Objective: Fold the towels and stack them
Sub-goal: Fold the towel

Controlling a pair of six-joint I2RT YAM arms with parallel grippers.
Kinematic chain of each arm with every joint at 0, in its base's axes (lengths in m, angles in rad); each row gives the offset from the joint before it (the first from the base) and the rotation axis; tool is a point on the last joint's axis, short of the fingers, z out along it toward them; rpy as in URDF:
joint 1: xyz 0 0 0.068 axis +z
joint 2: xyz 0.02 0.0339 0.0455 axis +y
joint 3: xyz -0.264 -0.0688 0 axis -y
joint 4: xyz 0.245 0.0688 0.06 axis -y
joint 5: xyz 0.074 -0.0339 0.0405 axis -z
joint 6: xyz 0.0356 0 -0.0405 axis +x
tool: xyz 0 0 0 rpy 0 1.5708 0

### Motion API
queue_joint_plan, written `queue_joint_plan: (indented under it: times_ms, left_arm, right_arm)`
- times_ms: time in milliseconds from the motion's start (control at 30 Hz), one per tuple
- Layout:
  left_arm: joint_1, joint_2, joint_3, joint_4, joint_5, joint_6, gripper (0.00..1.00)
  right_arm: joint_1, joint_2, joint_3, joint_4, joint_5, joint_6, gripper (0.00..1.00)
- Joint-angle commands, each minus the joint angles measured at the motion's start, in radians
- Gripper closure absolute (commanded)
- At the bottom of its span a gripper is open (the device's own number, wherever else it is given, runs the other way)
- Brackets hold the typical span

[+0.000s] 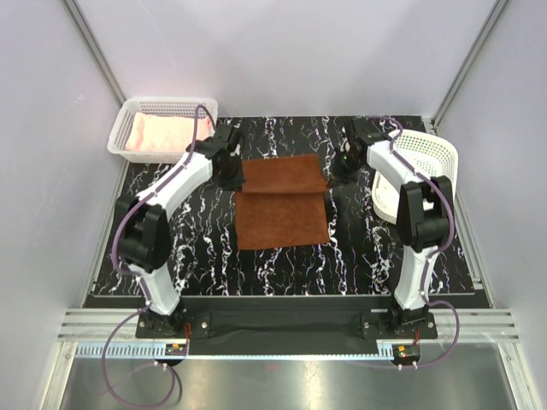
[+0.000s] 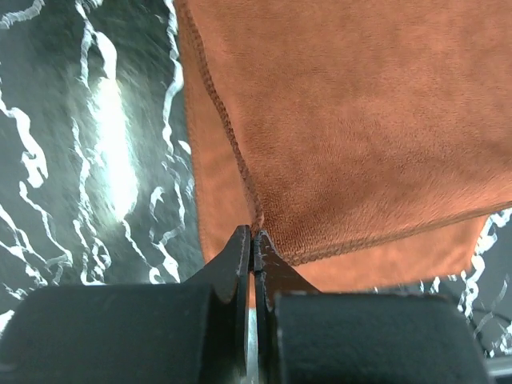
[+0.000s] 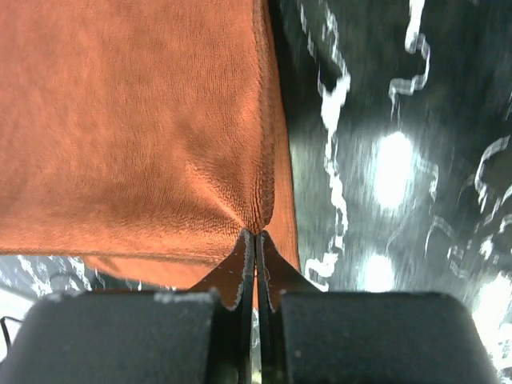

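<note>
The rust-brown towel [image 1: 282, 203] lies on the black marbled table, its far half lifted and doubled over toward the near half. My left gripper [image 2: 254, 236] is shut on the towel's [image 2: 360, 120] far-left corner. My right gripper [image 3: 255, 234] is shut on the towel's [image 3: 128, 120] far-right corner. In the top view the left gripper [image 1: 229, 178] and right gripper [image 1: 339, 171] hold the raised edge between them. A pale pink towel [image 1: 158, 135] lies in the back-left basket. A white towel does not show.
A white mesh basket [image 1: 164, 109] holding the pink cloth stands at the back left. Another white mesh basket [image 1: 427, 158] stands upright and empty at the right, behind my right arm. Grey walls close in the table on three sides.
</note>
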Motion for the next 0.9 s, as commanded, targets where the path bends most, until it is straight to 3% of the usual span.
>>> queue_joint_plan:
  times_ms: [0,333,567,667,867]
  left_arm:
    - [-0.043,-0.089,-0.078,0.037,0.023,-0.034,1.00]
    - [-0.123,-0.215,-0.340,0.098,-0.045,-0.076,1.00]
    - [-0.136,-0.226,-0.390,0.116,-0.049,-0.092,1.00]
    - [-0.138,-0.241,-0.364,0.090,-0.071,-0.096,1.00]
    - [-0.138,-0.211,-0.065,-0.106,-0.192,-0.058,1.00]
  right_arm:
    - [0.009,-0.141,-0.097,0.048,-0.044,0.013,1.00]
    - [0.020,-0.284,-0.415,0.166,-0.069,0.048,1.00]
    - [0.025,-0.301,-0.507,0.247,-0.109,0.084,1.00]
    - [0.025,-0.300,-0.477,0.232,-0.109,0.084,1.00]
    - [0.026,-0.304,-0.257,0.079,-0.063,0.068,1.00]
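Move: The brown towel's far edge is already pinched by its corners, one per hand. The near edge it is being folded towards lies about 16 cm back of the left hand and 18 cm back of the right, nearly in line sideways, some 10 and 7 cm below. The towel's far fold is about 14 cm ahead of the left hand; the right basket stands roughly 26 cm right and 4 cm ahead of the right hand. Back towards the robot and down, both arms together swing the pinched edge over the lower layer, about 10 cm, the left sinking 5 cm and the right a little less. They pause low, then reverse, rising 3–4 cm and going some 2 cm forward; both grippers stay shut on the corners. ##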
